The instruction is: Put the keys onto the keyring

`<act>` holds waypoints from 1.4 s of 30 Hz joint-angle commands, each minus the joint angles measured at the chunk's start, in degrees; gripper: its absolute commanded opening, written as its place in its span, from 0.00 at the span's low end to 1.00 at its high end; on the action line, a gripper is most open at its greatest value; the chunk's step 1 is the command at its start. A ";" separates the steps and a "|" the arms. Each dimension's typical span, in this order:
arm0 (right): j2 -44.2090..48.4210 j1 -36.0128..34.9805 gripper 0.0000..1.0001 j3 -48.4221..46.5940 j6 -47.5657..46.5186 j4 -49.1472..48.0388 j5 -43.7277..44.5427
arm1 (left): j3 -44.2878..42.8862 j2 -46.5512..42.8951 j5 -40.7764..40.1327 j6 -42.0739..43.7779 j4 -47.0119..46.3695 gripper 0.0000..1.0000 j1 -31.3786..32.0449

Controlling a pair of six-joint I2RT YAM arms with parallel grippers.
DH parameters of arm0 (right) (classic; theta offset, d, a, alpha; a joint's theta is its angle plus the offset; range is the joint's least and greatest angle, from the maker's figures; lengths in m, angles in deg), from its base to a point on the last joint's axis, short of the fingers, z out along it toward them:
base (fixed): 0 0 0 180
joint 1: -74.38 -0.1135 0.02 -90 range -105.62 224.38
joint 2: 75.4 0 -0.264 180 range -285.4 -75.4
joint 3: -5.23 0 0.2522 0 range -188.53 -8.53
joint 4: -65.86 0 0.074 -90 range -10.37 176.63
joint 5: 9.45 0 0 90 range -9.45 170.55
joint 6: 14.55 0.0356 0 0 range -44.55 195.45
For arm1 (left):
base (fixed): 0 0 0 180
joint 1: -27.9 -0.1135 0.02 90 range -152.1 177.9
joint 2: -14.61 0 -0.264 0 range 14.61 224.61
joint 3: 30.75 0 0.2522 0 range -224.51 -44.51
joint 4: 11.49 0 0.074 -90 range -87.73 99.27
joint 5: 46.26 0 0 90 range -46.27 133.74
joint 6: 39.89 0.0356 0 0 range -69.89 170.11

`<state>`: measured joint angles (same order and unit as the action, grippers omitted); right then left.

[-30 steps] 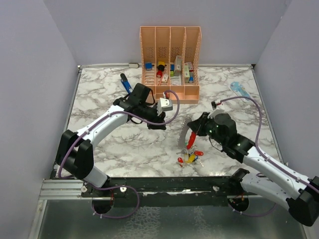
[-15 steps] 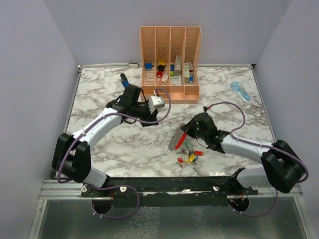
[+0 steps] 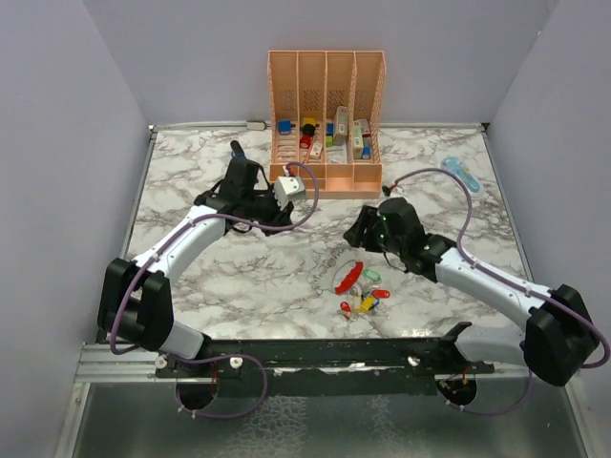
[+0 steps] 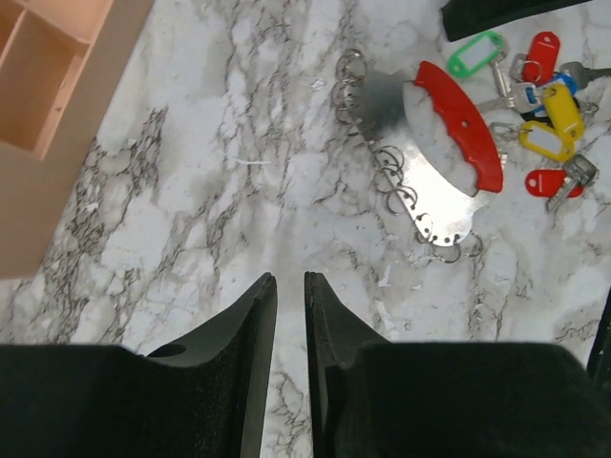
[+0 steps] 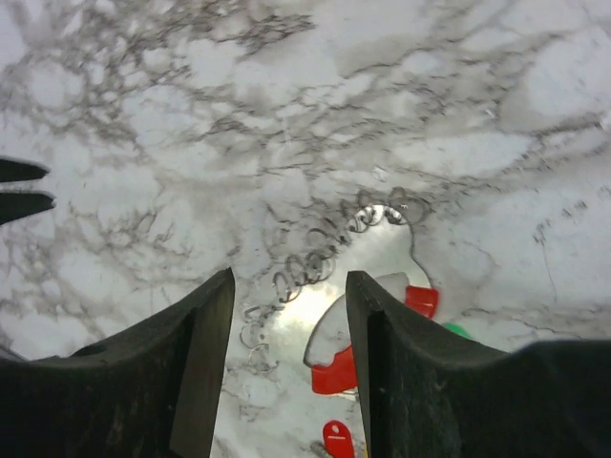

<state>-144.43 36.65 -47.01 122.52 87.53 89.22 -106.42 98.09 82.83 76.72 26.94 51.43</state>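
Note:
The keyring, an oval loop with one red side and one silver side carrying small rings, lies flat on the marble table. It shows in the left wrist view and the right wrist view. The keys, with red, yellow, green and blue heads, lie in a loose heap just right of it; a red one shows in the right wrist view. My right gripper is open and empty above and beyond the keyring. My left gripper is nearly shut, empty, well left of the keyring.
A peach organiser with blocky coloured items stands at the back centre, its corner in the left wrist view. A dark blue stick tool lies behind the left arm. A pale blue flat tool lies at the back right. Walls close in three sides.
My right gripper has let go of the keyring, which now lies flat on the table, and has drawn back up and away. My left arm has pulled back to the left.

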 commanded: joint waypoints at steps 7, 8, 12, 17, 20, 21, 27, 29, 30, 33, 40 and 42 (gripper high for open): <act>-13.61 -6.38 0.43 -13.47 -37.73 5.77 -22.62 | 1.41 -2.64 -1.08 0.28 -1.45 0.22 -8.55; -14.62 -7.05 0.43 -13.78 -40.63 5.73 -23.73 | 1.41 -3.03 -0.85 0.35 -1.24 0.22 -9.48; -16.66 -8.27 0.42 -13.48 -49.09 6.13 -26.64 | 1.58 -4.29 0.43 0.30 -0.86 0.22 -13.09; -16.87 -8.41 0.42 -11.56 -56.36 3.62 -28.93 | 2.27 -4.68 2.43 -0.05 -1.21 0.22 -14.93; -18.43 -8.41 0.39 -11.23 -58.95 1.88 -29.21 | 2.77 -4.50 2.84 -0.32 -1.60 0.22 -15.41; -19.24 -8.41 0.37 -11.46 -59.54 1.75 -29.68 | 2.86 -4.40 3.08 -0.41 -1.56 0.22 -15.48; -22.68 -8.65 0.30 -10.94 -60.97 -1.65 -30.34 | 3.26 -4.64 3.51 -0.37 -1.67 0.22 -16.01; -23.12 -8.95 0.32 -11.00 -61.11 -1.88 -30.33 | 3.42 -4.56 3.62 -0.49 -1.79 0.22 -16.01; -23.38 -9.12 0.32 -11.08 -61.25 -1.84 -30.06 | 3.46 -4.58 3.69 -0.50 -1.84 0.22 -16.05; -24.36 -9.94 0.34 -11.18 -61.80 -1.99 -28.91 | 3.62 -4.44 4.07 -0.58 -1.99 0.22 -16.23; -27.33 -10.99 0.33 -11.74 -62.12 -2.54 -28.18 | 3.86 -4.21 4.40 -0.67 -2.21 0.22 -16.41; -28.07 -11.02 0.27 -12.02 -61.82 -2.62 -28.26 | 3.85 -4.29 4.47 -0.73 -2.20 0.22 -16.45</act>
<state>-170.35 26.09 -58.29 61.47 86.91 60.60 -103.14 94.55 85.01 76.50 25.80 35.45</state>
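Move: The keyring lies about 2 cm back and 5 cm left of the right hand, some 9 cm below it; its near-left end rings are roughly 6 cm back and 9 cm left. The green key tag is about 2 cm back and 3 cm right, the key pile some 10 cm back and 1 cm right. From the left hand the keyring is about 20 cm right, 6 cm back and 14 cm below. Right hand swings 10 cm left, down and back to keyring's near rings, turning counter-clockwise, fingers narrowing; left withdraws. ##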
